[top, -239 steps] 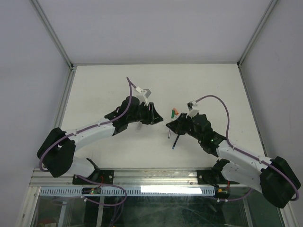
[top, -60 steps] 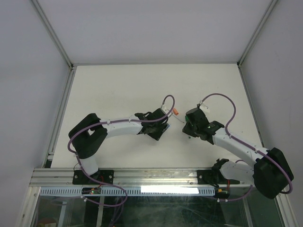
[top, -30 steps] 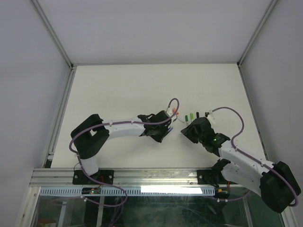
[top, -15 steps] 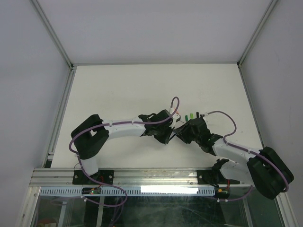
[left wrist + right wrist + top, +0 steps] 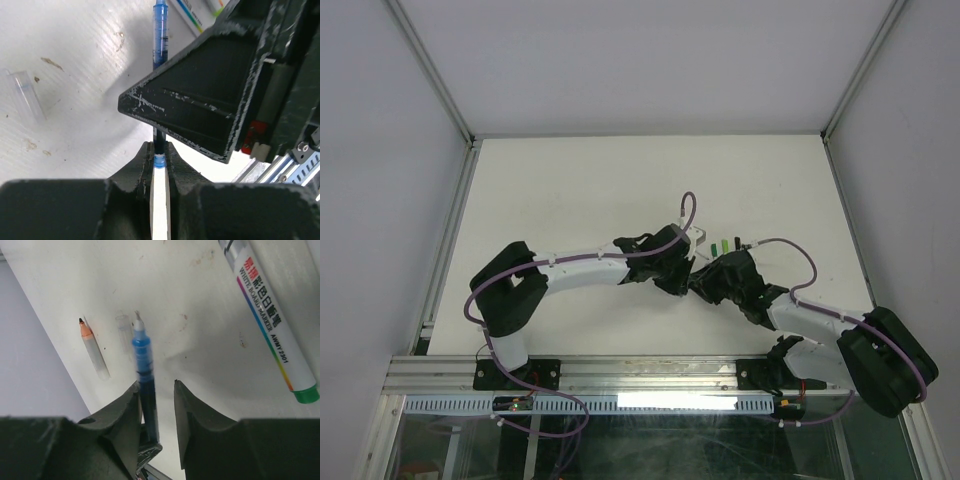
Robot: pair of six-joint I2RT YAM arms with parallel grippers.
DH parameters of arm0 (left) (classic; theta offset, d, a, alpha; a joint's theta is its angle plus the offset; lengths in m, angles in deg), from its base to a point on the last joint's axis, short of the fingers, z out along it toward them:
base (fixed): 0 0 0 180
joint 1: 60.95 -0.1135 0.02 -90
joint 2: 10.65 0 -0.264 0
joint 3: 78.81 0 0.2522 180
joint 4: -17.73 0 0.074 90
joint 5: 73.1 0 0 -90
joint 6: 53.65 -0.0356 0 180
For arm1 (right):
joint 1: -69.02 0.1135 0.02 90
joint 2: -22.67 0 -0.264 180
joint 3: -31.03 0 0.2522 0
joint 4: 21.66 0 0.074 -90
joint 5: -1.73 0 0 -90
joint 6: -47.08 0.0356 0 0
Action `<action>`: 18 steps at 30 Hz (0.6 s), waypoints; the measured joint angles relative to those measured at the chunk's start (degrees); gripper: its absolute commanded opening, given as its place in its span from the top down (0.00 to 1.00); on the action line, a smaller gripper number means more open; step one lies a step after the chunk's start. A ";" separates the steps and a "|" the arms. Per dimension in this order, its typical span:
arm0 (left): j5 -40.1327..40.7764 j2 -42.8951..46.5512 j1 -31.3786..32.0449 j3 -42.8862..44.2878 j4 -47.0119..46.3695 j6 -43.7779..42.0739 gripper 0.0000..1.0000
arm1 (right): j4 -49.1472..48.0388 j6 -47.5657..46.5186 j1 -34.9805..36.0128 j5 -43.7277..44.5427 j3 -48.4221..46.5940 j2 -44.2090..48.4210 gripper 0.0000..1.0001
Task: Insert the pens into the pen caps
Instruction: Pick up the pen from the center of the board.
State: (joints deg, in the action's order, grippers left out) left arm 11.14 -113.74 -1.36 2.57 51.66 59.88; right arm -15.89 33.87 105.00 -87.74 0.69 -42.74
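Observation:
My left gripper (image 5: 159, 147) is shut on a thin pen (image 5: 160, 30) with a white barrel, a blue ring, a dark neck and a blue front end that points away from me. In the right wrist view that same blue pen (image 5: 142, 360) stands between the jaws of my right gripper (image 5: 155, 386), against the left finger, with a gap to the right finger, so that gripper is open. From above, the two grippers meet at the table's middle (image 5: 688, 276). A small clear tube (image 5: 121, 330) lies just beyond the pen's tip. No coloured pen cap shows.
A thin pen with an orange tip (image 5: 92, 350) lies left of the clear tube. A whiteboard marker with a green end (image 5: 270, 315) lies to the right. From above, green markers (image 5: 722, 245) lie just behind the grippers. The frame rail (image 5: 620, 375) runs along the near edge.
My right gripper has moved down until its jaws stand around the pen that the left gripper holds. The left gripper has moved down and across and has closed on the pen.

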 measured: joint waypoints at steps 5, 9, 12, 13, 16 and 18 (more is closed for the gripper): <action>1.18 -0.07 0.00 1.18 -0.35 1.42 0.95 | -1.05 0.90 0.00 -0.28 0.55 0.00 0.73; 1.42 -0.98 0.00 1.99 -0.48 2.08 0.96 | -1.88 1.27 0.00 -0.98 0.55 0.00 0.78; 1.40 -1.95 0.00 2.36 -0.46 2.62 0.96 | -2.03 1.38 -0.02 -1.01 0.61 0.00 0.84; 1.40 -2.14 0.00 2.47 -0.46 2.69 0.96 | -2.08 1.36 -0.02 -0.98 0.81 -0.02 0.86; 1.38 -2.38 0.00 2.56 -0.44 2.73 0.96 | -1.88 1.36 -0.02 -0.98 1.29 -0.02 0.93; 1.40 -2.45 0.00 2.60 -0.44 2.78 0.95 | -1.75 1.33 -0.02 -1.01 1.31 -0.02 0.97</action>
State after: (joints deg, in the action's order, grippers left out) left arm 12.54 -116.19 -1.36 5.17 51.22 62.66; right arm -17.64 35.20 104.98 -88.74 2.00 -42.76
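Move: The blue pen is already pinched near its rear end by the left fingers, its middle about 3 cm ahead of that hand, 3 cm to its right and 1 cm higher. The barrel already runs between the open right fingers, close to one of them; its middle is about 1 cm ahead and 1 cm left of the right hand. Below the right hand by about 7 cm, the green-ended marker lies 4 cm ahead and 5 cm right, the clear cap 5 cm ahead and 4 cm left. The blue pen's barrel is taken between the right fingers, which close from about a third open until they pinch it just in front of the left grip, while the right hand stays almost in place. The left hand keeps its hold and carries the pen some 1 cm to the right and 1 cm forward, rising slightly and sinking back, then stands still. ##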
